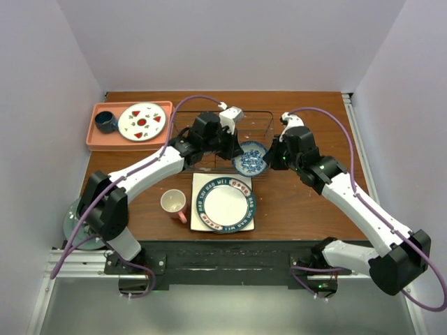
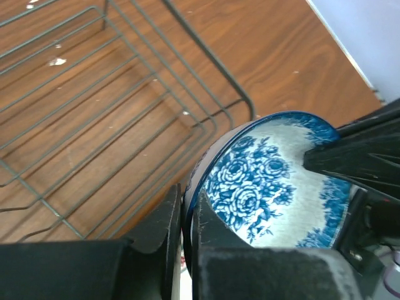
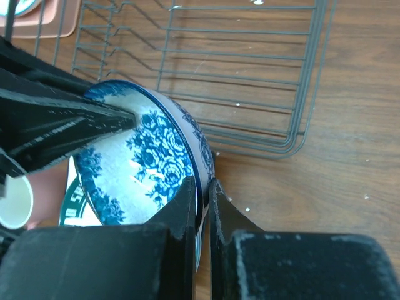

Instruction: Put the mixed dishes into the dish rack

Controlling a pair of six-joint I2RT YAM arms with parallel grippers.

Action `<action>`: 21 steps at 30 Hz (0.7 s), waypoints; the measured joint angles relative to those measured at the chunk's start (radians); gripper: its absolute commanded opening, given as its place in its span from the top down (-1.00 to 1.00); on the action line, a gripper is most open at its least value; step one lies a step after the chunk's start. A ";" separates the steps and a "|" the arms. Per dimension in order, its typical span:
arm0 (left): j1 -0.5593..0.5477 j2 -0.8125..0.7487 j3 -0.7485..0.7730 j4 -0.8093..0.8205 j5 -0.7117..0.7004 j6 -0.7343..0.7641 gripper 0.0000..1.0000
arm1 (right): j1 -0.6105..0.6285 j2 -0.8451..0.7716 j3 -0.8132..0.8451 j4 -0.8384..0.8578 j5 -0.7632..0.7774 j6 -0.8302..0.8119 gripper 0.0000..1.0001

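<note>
The small blue-and-white patterned bowl [image 1: 250, 159] is held tilted just in front of the dish rack [image 1: 255, 112], a dark wire basket. My left gripper [image 1: 236, 155] is shut on the bowl's left rim. My right gripper [image 1: 269, 159] is shut on its right rim. In the left wrist view my gripper [image 2: 187, 212] pinches the bowl [image 2: 269, 181] beside the rack [image 2: 248, 100]. In the right wrist view my gripper [image 3: 203, 200] pinches the bowl [image 3: 150, 156] near the rack [image 3: 284, 150]. The lettered-rim plate [image 1: 228, 202] lies on the white square plate [image 1: 199, 222]. The pink mug [image 1: 173, 204] stands left of them.
A salmon-pink tray [image 1: 98, 139] at the back left holds a white plate with red marks [image 1: 142, 121] and a dark blue cup [image 1: 105, 121]. A pale green plate [image 1: 73, 223] lies at the table's left edge, partly under the left arm.
</note>
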 measured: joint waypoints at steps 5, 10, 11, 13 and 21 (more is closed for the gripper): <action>-0.012 0.011 0.031 -0.019 -0.094 0.036 1.00 | 0.001 0.052 0.051 -0.010 0.036 0.005 0.12; -0.008 -0.002 0.033 -0.018 -0.215 0.113 1.00 | -0.002 0.062 0.146 -0.043 0.100 0.027 -0.70; -0.007 -0.008 0.033 -0.015 -0.247 0.135 1.00 | -0.003 0.062 0.164 -0.048 0.119 0.036 -0.80; -0.005 -0.021 0.033 0.001 -0.307 0.172 1.00 | -0.004 0.061 0.188 -0.055 0.150 0.052 -0.92; -0.004 -0.050 0.009 0.288 -0.516 0.388 1.00 | -0.004 0.038 0.199 -0.121 0.279 0.089 -0.92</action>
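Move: The blue floral bowl hangs between both grippers, its middle about 5 cm right of the left hand and 1 cm back, and roughly 6 cm left of the right hand. The dish rack's middle is some 6 cm ahead, 5 cm left and 12 cm below the left hand. From that hand, the green-rimmed plate is about 17 cm back, 4 cm left and 15 cm below; the pink-handled mug is 16 cm back, 23 cm left and 14 cm below. The bowl passes wholly to the left hand, which keeps its pinch on the left rim and carries it forward about 9 cm farther out over the rack, soon also up and left, fingers tipping up some 35 degrees. The right hand first goes along forward, then opens wide, lets go of the right rim, rises and backs off to the right, turning a little clockwise. ##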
